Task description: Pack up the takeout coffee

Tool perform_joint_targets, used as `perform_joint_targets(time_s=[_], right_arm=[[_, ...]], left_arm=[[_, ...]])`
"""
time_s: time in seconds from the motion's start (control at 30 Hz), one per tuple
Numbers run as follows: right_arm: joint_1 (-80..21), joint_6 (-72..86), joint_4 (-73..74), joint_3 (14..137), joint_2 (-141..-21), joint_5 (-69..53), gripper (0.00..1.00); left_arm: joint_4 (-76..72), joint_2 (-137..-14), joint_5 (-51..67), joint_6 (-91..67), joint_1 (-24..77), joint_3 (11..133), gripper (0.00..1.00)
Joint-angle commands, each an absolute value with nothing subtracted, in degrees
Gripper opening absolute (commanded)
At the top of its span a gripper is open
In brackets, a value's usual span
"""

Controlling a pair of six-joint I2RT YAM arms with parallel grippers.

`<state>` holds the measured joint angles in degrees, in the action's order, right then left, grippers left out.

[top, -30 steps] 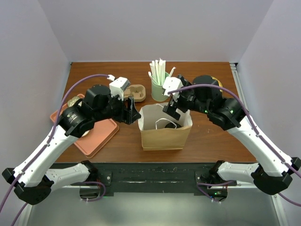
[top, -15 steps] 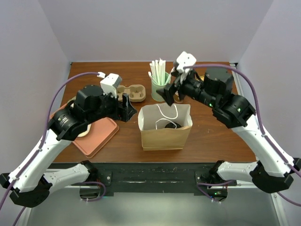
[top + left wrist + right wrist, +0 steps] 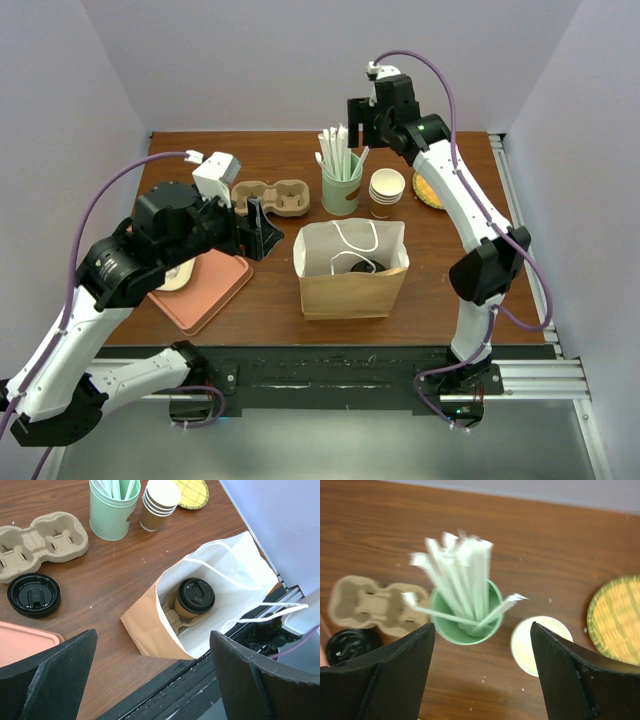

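Observation:
The takeout coffee [image 3: 195, 597], a brown cup with a black lid, stands upright inside the open paper bag [image 3: 145, 625], in a cardboard holder at the bottom. From above, only its lid [image 3: 362, 266] shows inside the bag [image 3: 350, 290]. My left gripper [image 3: 262, 228] hangs open to the left of the bag, apart from it. In the left wrist view the left gripper [image 3: 152, 645] has nothing between its fingers. My right gripper [image 3: 366, 118] is raised high over the back of the table. It is open [image 3: 482, 630] and empty.
A green cup of wrapped straws [image 3: 340, 185] and a stack of white-topped cups [image 3: 387, 190] stand behind the bag. A cardboard cup carrier [image 3: 272, 197] and loose black lids [image 3: 34, 595] lie to the left, by a pink tray [image 3: 205, 290]. A yellow woven disc [image 3: 428, 188] lies at the back right.
My right gripper has swung down and back from over the bag to above the straws. My left gripper has pulled away leftward from the bag's edge and opened wider.

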<state>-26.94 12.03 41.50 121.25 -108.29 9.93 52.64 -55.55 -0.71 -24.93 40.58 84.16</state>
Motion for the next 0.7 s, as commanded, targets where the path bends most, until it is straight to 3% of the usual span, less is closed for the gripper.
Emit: perform_joint_targets(time_s=[0.0, 0.2, 0.5, 0.67], right_arm=[[-23.5, 19.2, 43.2, 122.3, -109.0, 7.6, 0.77], [-19.6, 20.6, 39.1, 118.3, -111.0, 1.7, 0.62], [-18.5, 20.7, 35.0, 117.7, -115.4, -3.5, 0.58], [-18.2, 20.7, 33.5, 119.3, -117.7, -3.8, 0.51]], left_arm=[[53.9, -53.5, -0.4, -27.2, 40.7, 86.1, 1.00], [54.3, -53.6, -2.1, -28.9, 40.7, 85.7, 1.00], [53.7, -56.4, -2.5, -29.2, 40.8, 86.3, 1.00], [53.3, -57.6, -3.3, -29.1, 40.7, 87.2, 1.00]])
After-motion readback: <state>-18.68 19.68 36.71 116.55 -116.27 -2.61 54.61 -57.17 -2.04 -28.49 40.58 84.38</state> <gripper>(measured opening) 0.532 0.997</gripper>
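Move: The straws standing in the green cup are nearly under the right hand, some 3 cm ahead, 3 cm to its left and 11 cm down to their middle; the cup's middle is about 16 cm below, 3 cm ahead and 2 cm left. The paper cup stack stands about 9 cm right of the green cup and 2 cm nearer, the cup carrier about 14 cm left of it, level. From the left hand the straws lie roughly 30 cm ahead, 12 cm right and 16 cm below. The right hand sinks about 9 cm over the green cup, easing some 4 cm forward as it comes down and swinging first about 4 cm to the right, then halfway back left, bringing its fingertips down beside the standing straws. On the way the fingers tip roughly 10 degrees further downward, the hand's left side rises a little, and the gap narrows from wide to about half open, with the tip of the straw leaning out to the right showing between the fingers, not yet pinched. ##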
